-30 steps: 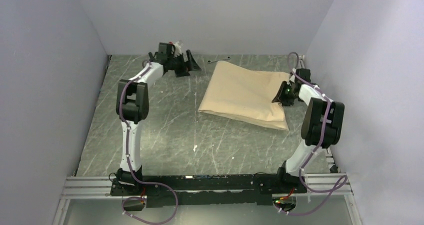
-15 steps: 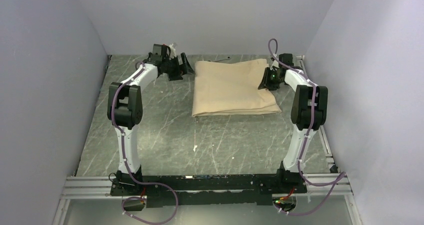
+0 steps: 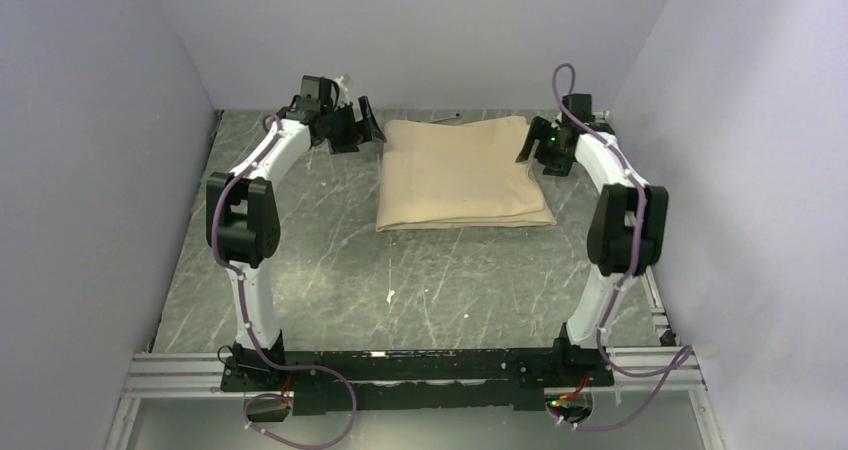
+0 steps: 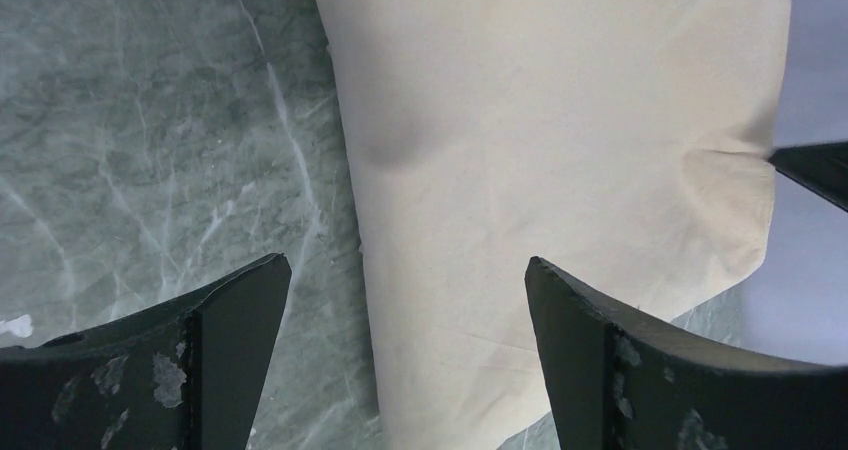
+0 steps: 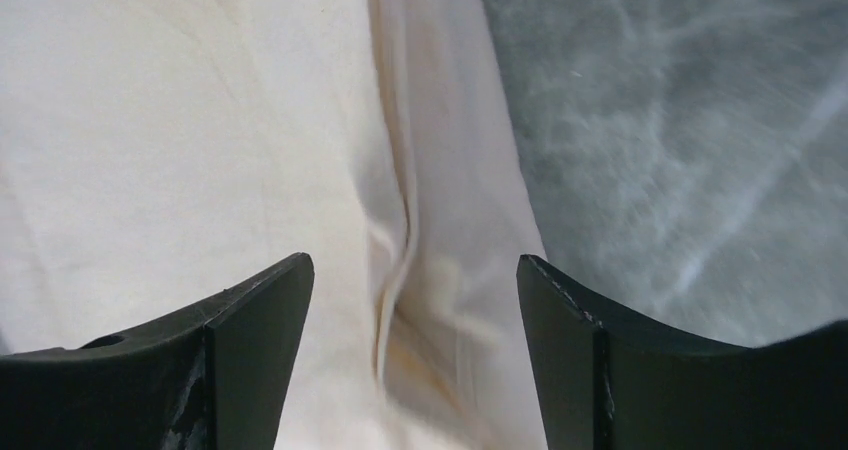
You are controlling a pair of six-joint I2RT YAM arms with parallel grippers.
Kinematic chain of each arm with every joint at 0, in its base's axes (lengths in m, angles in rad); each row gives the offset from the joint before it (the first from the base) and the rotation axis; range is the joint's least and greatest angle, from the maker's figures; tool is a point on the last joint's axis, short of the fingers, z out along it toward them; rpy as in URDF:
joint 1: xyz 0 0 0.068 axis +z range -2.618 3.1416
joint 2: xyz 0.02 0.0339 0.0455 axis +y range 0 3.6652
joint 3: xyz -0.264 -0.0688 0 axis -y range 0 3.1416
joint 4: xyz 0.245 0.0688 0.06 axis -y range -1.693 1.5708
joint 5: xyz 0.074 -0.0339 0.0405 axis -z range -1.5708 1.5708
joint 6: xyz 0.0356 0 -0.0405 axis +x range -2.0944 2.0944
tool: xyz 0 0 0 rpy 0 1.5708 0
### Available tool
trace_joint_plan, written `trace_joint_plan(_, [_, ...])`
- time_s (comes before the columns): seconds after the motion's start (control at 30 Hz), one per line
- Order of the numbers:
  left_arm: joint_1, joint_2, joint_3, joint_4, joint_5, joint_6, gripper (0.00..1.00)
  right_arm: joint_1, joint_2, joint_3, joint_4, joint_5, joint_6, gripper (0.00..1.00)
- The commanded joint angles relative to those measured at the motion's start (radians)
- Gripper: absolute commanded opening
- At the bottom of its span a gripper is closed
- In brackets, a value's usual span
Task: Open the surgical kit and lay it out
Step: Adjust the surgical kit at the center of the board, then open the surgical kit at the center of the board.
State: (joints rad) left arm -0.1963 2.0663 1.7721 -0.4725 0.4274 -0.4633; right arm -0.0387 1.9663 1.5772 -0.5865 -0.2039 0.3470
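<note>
The surgical kit shows only as a folded tan wrap sheet [image 3: 460, 173] lying flat at the far middle of the table; whatever is inside it is hidden. My left gripper [image 3: 372, 130] hovers open over the wrap's far left edge [image 4: 560, 150], its jaws [image 4: 408, 270] wide apart and empty. My right gripper [image 3: 530, 145] stands open over the far right edge, where a raised fold of the wrap [image 5: 400, 230] lies between the spread fingers [image 5: 415, 270] without being pinched.
A small thin metal tool [image 3: 447, 119] lies just behind the wrap near the back wall. A white speck [image 3: 388, 296] sits on the grey marbled table [image 3: 300, 250] in front. Side walls stand close to both arms.
The right gripper carried the wrap's right corner toward the back, squaring the sheet, then opened and let it go. The left arm edged slightly to the left.
</note>
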Motion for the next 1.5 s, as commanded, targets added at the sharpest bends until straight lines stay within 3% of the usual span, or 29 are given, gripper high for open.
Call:
trace_joint_plan(0.0, [-0.012,-0.097,0.062,-0.062,-0.07,0.044,0.94,-0.029,-0.247,-0.089,-0.033,0.143,0.079,0.79])
trace_joint_plan(0.13, [-0.02,-0.119,0.066,-0.065,-0.074,0.048,0.94,-0.03,-0.395,-0.261,-0.019,0.143,0.087,0.77])
trace_joint_plan(0.27, [-0.042,-0.127,0.094,-0.097,-0.062,0.032,0.94,-0.032,-0.48,-0.371,-0.07,0.083,0.176,0.66])
trace_joint_plan(0.43, [-0.069,-0.152,0.063,-0.07,-0.058,0.015,0.93,-0.032,-0.544,-0.51,0.0,0.06,0.285,0.57])
trace_joint_plan(0.77, [-0.089,-0.158,0.025,-0.039,-0.031,-0.037,0.93,-0.033,-0.454,-0.515,0.132,0.041,0.366,0.54])
trace_joint_plan(1.03, [-0.094,-0.153,0.023,-0.034,-0.023,-0.054,0.93,-0.035,-0.402,-0.495,0.144,0.043,0.408,0.53])
trace_joint_plan(1.13, [-0.095,-0.143,0.039,-0.038,-0.015,-0.057,0.93,-0.035,-0.398,-0.477,0.11,0.071,0.414,0.41])
trace_joint_plan(1.27, [-0.098,-0.129,0.063,-0.036,0.007,-0.066,0.93,-0.029,-0.429,-0.449,0.069,0.133,0.392,0.18])
trace_joint_plan(1.47, [-0.103,-0.061,0.114,-0.015,0.106,-0.15,0.94,-0.013,-0.449,-0.394,0.069,0.112,0.315,0.04])
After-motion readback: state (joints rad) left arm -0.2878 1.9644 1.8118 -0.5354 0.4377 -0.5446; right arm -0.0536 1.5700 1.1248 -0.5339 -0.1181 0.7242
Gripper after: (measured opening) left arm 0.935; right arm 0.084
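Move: The near end of the surgical kit's right fold lies about 10 cm back from the right hand, level sideways, and 3 cm below it. The kit's middle is about 19 cm left and 4 cm back from that hand, 8 cm below; the wrench is some 24 cm left and 12 cm ahead, 10 cm below. From the left hand, that fold end lies roughly 42 cm right, 14 cm back and 8 cm lower. The right hand arcs back some 10 cm and pinches the kit's right fold; the empty left rises rightward. ##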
